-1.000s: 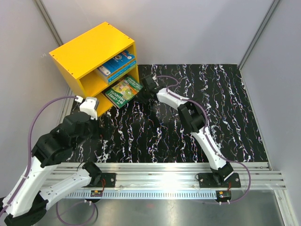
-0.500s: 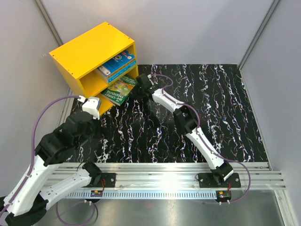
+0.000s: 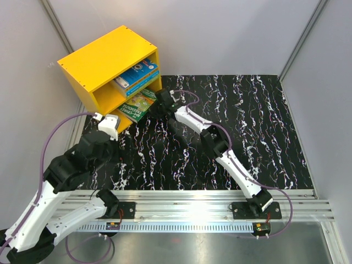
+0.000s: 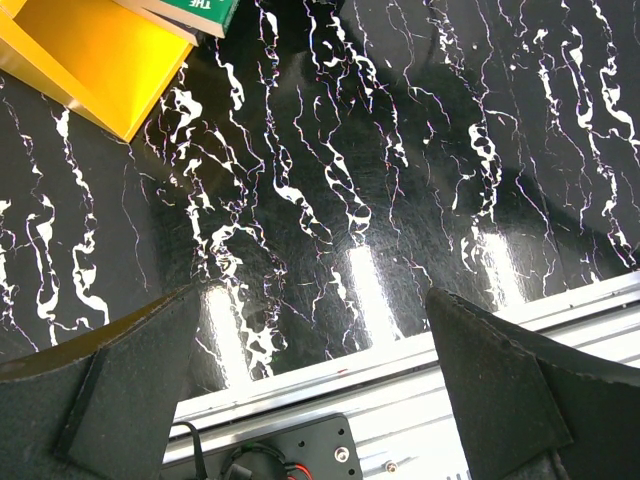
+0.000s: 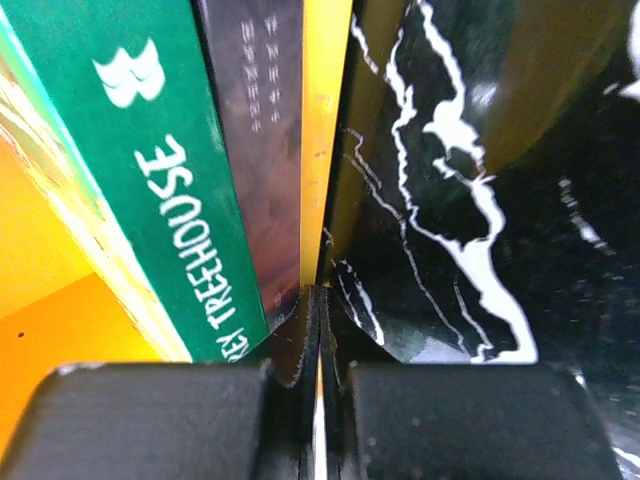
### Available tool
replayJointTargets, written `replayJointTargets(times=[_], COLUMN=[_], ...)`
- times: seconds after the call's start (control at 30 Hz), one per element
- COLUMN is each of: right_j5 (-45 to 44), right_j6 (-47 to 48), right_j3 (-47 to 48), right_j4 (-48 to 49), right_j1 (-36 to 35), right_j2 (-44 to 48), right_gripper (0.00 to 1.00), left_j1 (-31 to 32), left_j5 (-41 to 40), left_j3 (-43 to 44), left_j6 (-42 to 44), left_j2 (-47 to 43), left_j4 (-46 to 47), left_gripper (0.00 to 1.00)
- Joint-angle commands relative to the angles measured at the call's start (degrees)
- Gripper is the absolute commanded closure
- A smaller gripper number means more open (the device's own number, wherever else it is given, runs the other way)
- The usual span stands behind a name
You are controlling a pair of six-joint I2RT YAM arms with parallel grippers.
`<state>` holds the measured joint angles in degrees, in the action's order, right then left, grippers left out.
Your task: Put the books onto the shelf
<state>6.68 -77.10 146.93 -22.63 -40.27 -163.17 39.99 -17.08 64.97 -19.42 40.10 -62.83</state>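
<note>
The yellow shelf [image 3: 104, 55] stands at the back left. Two blue books [image 3: 135, 75] lie in its upper compartment. A green book [image 3: 136, 104] lies in the lower compartment, its near end sticking out. The right wrist view shows its green spine [image 5: 150, 170] lying on a dark book [image 5: 262, 140], above the shelf's yellow bottom board [image 5: 322, 110]. My right gripper [image 3: 155, 104] [image 5: 318, 300] is shut with nothing between its fingers, its tip against the edges of these books. Beside the shelf's front corner [image 4: 90, 60], my left gripper [image 3: 105, 127] [image 4: 312, 300] hangs open and holds nothing.
The black marbled table [image 3: 220, 132] stretches right of the shelf. An aluminium rail [image 3: 192, 201] [image 4: 430, 390] with the arm bases runs along the near edge. Grey walls close in the left, back and right sides.
My right gripper has moved left towards the shelf, sliding the green book further into the lower compartment. The left arm has barely shifted.
</note>
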Motion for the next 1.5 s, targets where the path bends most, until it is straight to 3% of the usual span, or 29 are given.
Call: replayJointTargets(times=[0.0, 0.13, 0.37, 0.57, 0.63, 0.73, 0.83, 1.0, 1.2, 1.47], right_j5=[-1.0, 0.2, 6.2, 13.5, 13.8, 12.3, 11.5, 10.9, 7.5, -5.1], right_j6=[-2.9, -4.5, -4.2, -0.5, 0.9, 3.6, 5.6, 9.2, 16.9, 32.9], right_j3=[4.0, 3.9, 2.7, -10.9, -21.6, -39.2, -53.4, -71.8, -87.8, -97.2], right_j4=[4.3, 7.5, 24.5, 32.3, 33.6, 38.9, 42.9, 45.6, 43.1, 22.7], right_j1=[-2.7, -2.9, -3.8, -3.9, -3.9, -3.5, -2.3, -0.2, -0.4, -2.4], right_j2=[-3.2, -4.5, -4.8, 3.2, 8.9, 17.9, 25.4, 36.2, 56.8, 91.0], right_gripper=[1.0, 1.0, 0.93, 0.78, 0.62, 0.23, 0.09, 0.08, 0.08, 0.05], left_j1=[-0.3, -0.3, -0.3, -0.3, -0.2, -0.2, -0.2, -0.2, -0.3, -0.3], left_j5=[0.6, 0.3, 1.5, 2.6, 2.9, 2.8, 2.2, 1.5, 0.0, -5.1], left_j3=[0.3, 0.2, 0.2, 1.1, 1.3, 1.4, 1.8, 3.5, 5.3, 7.7], left_j6=[0.8, 0.5, -1.0, -2.6, -3.5, -4.4, -5.0, -6.2, -7.6, -7.0], left_j2=[-1.2, -1.7, -1.8, -2.0, -1.9, -2.2, -2.1, -1.3, 0.6, 2.0], left_j4=[2.4, 1.7, 1.5, 1.0, 0.7, 0.5, 0.2, -0.1, 1.0, 3.4], left_gripper=[0.01, 0.01, 0.01, 0.01, 0.01, 0.01, 0.01, 0.01, 0.01, 0.01])
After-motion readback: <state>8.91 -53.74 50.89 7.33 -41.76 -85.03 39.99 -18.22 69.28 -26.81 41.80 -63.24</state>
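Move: The green Treehouse book, still sticking out of the lower compartment, has its middle about 7 cm left of the right hand and 5 cm ahead, roughly level with it. The dark book lies beneath it, some 8 cm left, 7 cm ahead and 2 cm below the hand. The blue books on the upper board are about 6 cm left, 8 cm ahead and 17 cm up. From the left hand the green book is some 38 cm ahead, 2 cm right and 23 cm down. The green book's spine side takes the last shove: the right hand, shut fingertips already at the shelf's mouth, presses about 5 cm further left and into the lower compartment. It then comes away, opening wide as it draws back and to the right some 20 cm each way, rising late and fast while the wrist turns counter-clockwise and the fingers tip up. ##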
